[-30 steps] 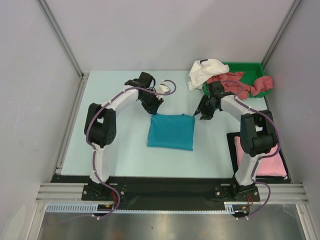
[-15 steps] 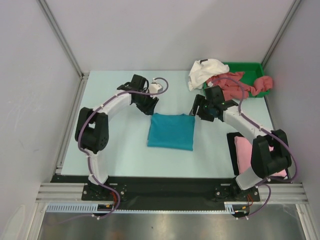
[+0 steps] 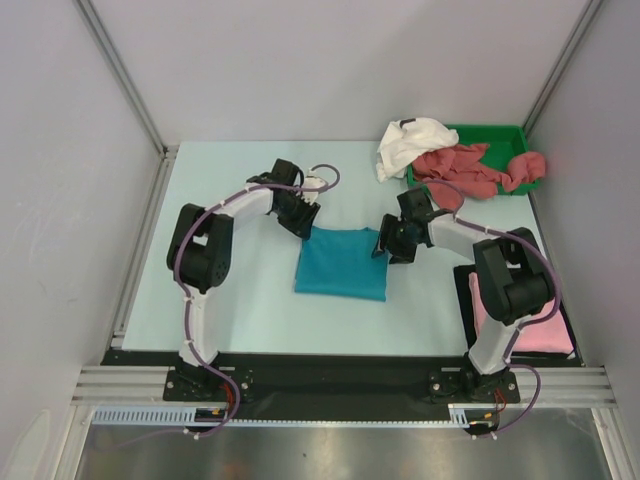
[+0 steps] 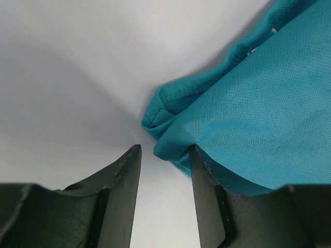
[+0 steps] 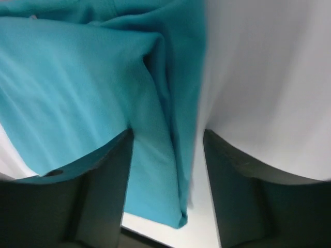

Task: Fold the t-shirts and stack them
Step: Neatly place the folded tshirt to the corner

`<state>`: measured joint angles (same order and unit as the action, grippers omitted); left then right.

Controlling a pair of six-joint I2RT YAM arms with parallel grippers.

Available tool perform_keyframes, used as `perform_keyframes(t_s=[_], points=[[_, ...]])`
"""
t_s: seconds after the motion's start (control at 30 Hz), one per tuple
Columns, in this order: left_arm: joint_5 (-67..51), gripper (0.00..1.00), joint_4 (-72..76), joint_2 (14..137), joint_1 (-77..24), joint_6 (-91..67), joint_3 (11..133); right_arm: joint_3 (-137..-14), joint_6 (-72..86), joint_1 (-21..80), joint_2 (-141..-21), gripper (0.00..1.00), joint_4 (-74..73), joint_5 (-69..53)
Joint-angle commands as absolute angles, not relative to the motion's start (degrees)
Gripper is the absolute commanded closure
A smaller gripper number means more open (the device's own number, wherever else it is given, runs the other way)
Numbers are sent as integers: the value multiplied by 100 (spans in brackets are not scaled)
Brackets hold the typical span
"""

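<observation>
A teal-blue t-shirt (image 3: 342,262) lies folded into a rectangle mid-table. My left gripper (image 3: 304,224) is at its far left corner, jaws open. In the left wrist view that corner of the teal shirt (image 4: 243,119) reaches just between the fingertips of the left gripper (image 4: 164,154) and touches the right finger (image 4: 206,196). My right gripper (image 3: 388,246) is open at the far right corner. In the right wrist view the folded edge of the teal shirt (image 5: 77,77) lies between the jaws of the right gripper (image 5: 166,138), unclamped. A pink t-shirt (image 3: 535,325) lies folded at right.
A green tray (image 3: 500,133) at the back right holds crumpled dusty-red t-shirts (image 3: 470,170). A white t-shirt (image 3: 412,143) hangs over its left rim. The pink shirt rests on a black mat (image 3: 466,300) near the right arm's base.
Both grippers have come in from behind the teal shirt to its two far corners, and both have opened wider. The shirt has not moved.
</observation>
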<state>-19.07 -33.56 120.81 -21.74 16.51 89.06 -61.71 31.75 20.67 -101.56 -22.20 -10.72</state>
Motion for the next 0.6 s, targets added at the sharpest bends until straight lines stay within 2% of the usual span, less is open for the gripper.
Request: perform_keyframes(t_s=[0.0, 0.07, 0.1, 0.17, 0.2, 0.23, 0.27, 0.3, 0.37, 0.57], points=[[-1890, 53, -3208, 12120, -2206, 1485, 9132, -6117, 3269, 2065, -10467, 41, -1776, -1520], [-1898, 52, -3199, 12050, -2206, 1494, 9088, -6091, 3305, 2039, -10529, 49, -1618, -1617], [-1890, 51, -3217, 12015, -2206, 1503, 9070, -6082, 3313, 2022, -10538, 65, -1591, -1678], [-1916, 50, -3243, 11822, -2197, 1529, 9000, -6082, 3287, 1978, -10564, 79, -1591, -1740], [-1916, 47, -3304, 11743, -2189, 1599, 8956, -6108, 3183, 1951, -10556, 92, -1617, -1819], [-1925, 40, -3339, 11551, -2180, 1634, 8921, -6134, 3095, 1925, -10512, 99, -1748, -1854], [-1925, 34, -3366, 11453, -2162, 1687, 8886, -6161, 2972, 1899, -10477, 100, -1862, -1872], [-1942, 21, -3462, 11330, -2153, 1818, 8825, -6205, 2657, 1838, -10433, 100, -1994, -1898], [-1942, 0, -3612, 11023, -2136, 1994, 8798, -6389, 2296, 1784, -10240, 100, -2617, -1846], [-1635, 0, -4131, 10276, -2118, 2627, 8754, -6977, 680, 1740, -9871, 100, -4875, -1135]])
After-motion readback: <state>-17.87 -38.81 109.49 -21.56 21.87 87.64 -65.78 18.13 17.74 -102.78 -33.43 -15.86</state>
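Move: The folded teal t-shirt's right edge lies between the right hand's open fingers, about 1 cm to the left of the hand point and 1 cm below it. From there the white t-shirt is some 20 cm ahead and 6 cm to the right, and the pink stack about 11 cm back and 23 cm to the right. For the left hand, that edge is roughly 14 cm to the right and 4 cm back, while the shirt's far left corner sits right at its fingertips. The right hand eases a good centimetre left and 1 cm down onto the folded t-shirt's right edge, shuts its fingers to pinch the cloth, then drags it about 3.5 cm right and 2.5 cm back, turning some 10 degrees counter-clockwise. Meanwhile the left hand first stays at the far left corner, then spreads its half-open fingers fully and rises nearly 7 cm clear of the cloth, drifting slightly left. ##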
